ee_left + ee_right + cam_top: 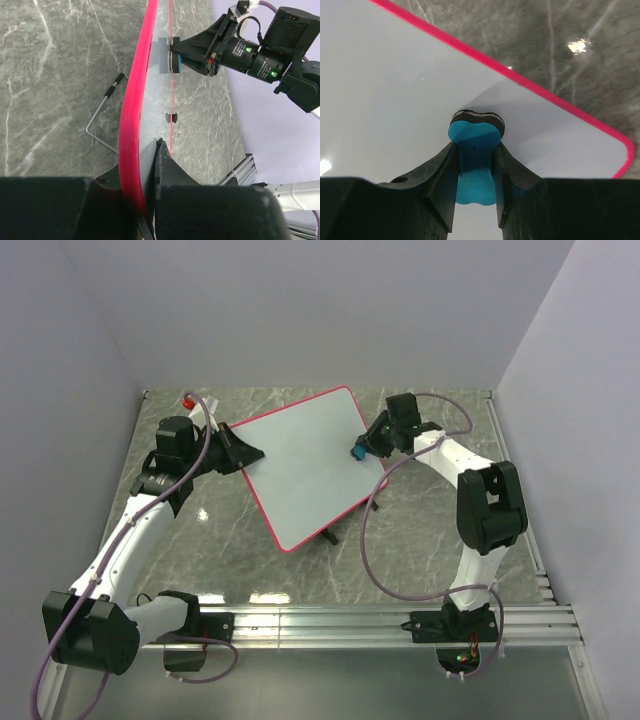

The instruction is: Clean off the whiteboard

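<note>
The whiteboard (305, 465), white with a thin red-pink frame, is held tilted above the marble table. Its face looks clean in all views. My left gripper (245, 453) is shut on its left edge; in the left wrist view the red frame (131, 145) runs between the jaws. My right gripper (362, 449) is shut on a small blue eraser (474, 150) and presses its dark felt end (478, 120) against the board face near the right edge. The eraser also shows in the left wrist view (167, 56). Two black feet show under the board's near edge.
A red-capped marker (189, 400) lies at the back left of the table. A bent metal wire stand (102, 116) lies on the table under the board. Grey walls close in the back and sides. An aluminium rail (380, 620) runs along the near edge.
</note>
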Action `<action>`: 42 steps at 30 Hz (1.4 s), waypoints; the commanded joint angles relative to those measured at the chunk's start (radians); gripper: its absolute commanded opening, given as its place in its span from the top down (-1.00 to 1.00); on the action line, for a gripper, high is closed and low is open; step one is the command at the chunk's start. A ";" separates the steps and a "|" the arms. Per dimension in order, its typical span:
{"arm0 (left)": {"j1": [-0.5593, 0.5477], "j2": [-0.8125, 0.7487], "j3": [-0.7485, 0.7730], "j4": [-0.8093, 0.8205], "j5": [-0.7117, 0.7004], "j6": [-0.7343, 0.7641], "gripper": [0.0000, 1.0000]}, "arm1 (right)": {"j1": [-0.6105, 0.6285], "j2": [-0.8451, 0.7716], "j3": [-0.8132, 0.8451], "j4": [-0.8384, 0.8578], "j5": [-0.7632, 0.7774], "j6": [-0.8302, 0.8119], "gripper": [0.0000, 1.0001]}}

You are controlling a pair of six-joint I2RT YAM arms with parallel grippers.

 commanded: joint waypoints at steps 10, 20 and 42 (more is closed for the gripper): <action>-0.038 0.037 -0.037 -0.176 -0.094 0.316 0.99 | 0.006 0.129 0.203 -0.112 -0.090 -0.008 1.00; -0.040 0.031 -0.033 -0.185 -0.133 0.325 0.99 | -0.023 0.024 0.257 -0.057 -0.118 0.000 1.00; -0.080 -0.121 -0.313 0.110 -0.548 0.242 0.99 | -0.363 -0.523 -0.464 -0.164 0.038 -0.071 0.59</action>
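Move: Against the whiteboard's sloping face, the right hand already holds the eraser. The board's right edge is about 3 cm to its right at the same distance out; the near right corner lies roughly 9 cm back, 7 cm right and 8 cm lower, the far right corner some 12 cm ahead, 4 cm left and 10 cm higher. From the left hand, which grips the board's left edge, the eraser is about 26 cm right, level in reach and slightly lower, some 3 cm. Running the held eraser up the slope near the board's right edge, the right hand goes forward and up about 4 cm each, then swings out past the edge, some 18 cm right and 14 cm back, turning about 20 degrees clockwise and sinking over the bare table. The left hand keeps its grip, tipping up some 10 degrees and finally easing down about 2 cm. ##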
